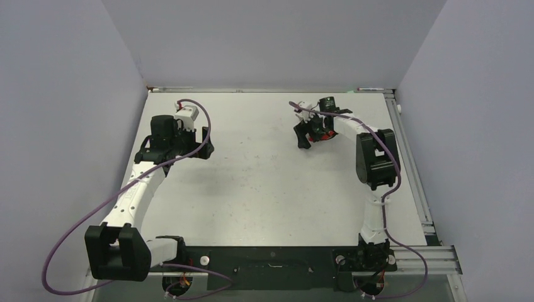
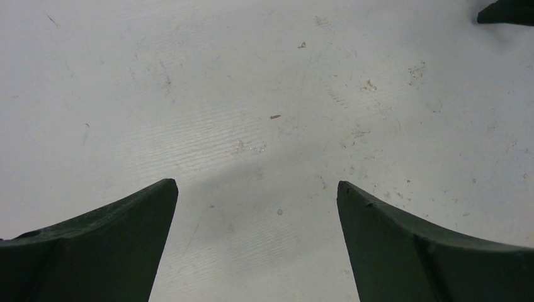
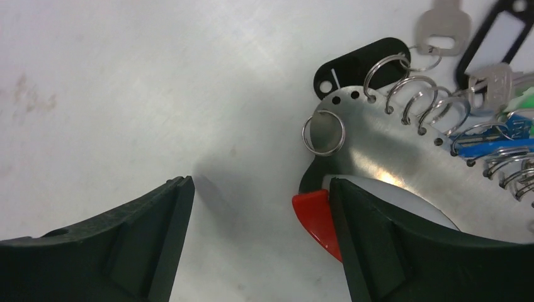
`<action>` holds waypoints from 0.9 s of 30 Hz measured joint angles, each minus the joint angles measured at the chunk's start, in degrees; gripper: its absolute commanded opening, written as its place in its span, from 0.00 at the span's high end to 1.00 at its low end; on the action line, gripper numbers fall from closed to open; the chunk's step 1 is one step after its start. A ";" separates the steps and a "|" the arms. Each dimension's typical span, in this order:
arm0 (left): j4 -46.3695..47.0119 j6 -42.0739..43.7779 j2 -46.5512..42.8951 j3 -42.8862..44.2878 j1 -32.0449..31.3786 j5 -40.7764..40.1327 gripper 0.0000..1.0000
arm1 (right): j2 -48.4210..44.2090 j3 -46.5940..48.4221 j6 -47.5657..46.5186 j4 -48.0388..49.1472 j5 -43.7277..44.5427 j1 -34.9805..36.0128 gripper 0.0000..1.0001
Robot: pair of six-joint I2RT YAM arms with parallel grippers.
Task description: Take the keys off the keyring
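Note:
The keyring (image 3: 378, 135) is a curved grey metal plate with a row of holes, a white part and a bright red tip (image 3: 313, 217). It lies at the back right of the table (image 1: 264, 182). Several small split rings hang from its holes, carrying the keys: a silvery key (image 3: 444, 25), a black tag (image 3: 360, 60), a blue-headed key (image 3: 497, 148) and a green one (image 3: 526, 100). My right gripper (image 3: 259, 184) is open, its right finger over the ring's red and white end, its left finger over bare table. My left gripper (image 2: 257, 189) is open above bare table at the back left.
A black-framed tag with a white label (image 3: 497, 31) lies among the keys. Grey walls close the table on three sides. A metal rail (image 1: 412, 170) runs along the right edge. Purple cables trail from both arms. A dark shape (image 2: 507, 11) shows at the left wrist view's top right corner.

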 measured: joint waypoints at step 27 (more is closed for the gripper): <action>-0.02 0.04 1.88 0.04 0.00 2.51 0.04 | -20.31 -15.56 -5.66 -12.85 1.92 -18.14 0.22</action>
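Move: The keyring lies flat just beyond the right hand, its middle about 5 cm ahead, 5 cm to the right and some 2 cm below. Its red handle is nearer, only about 1 cm ahead and 4 cm to the right, with the hand's far finger at the handle opening. The keys fan out on the far side, roughly 9 cm ahead and 2 cm right. From the left hand the keyring is about 17 cm ahead, 45 cm right and 16 cm lower. The keyring's red handle, already at the far fingertip, is dragged along the table by the right hand: back towards the base about 10 cm, the path then swinging to the right for some 16 cm. The still-open hand finally lifts off about 4 cm, creeping forward a little and turning clockwise, roughly 25 degrees back from its earlier counter-clockwise turn. ##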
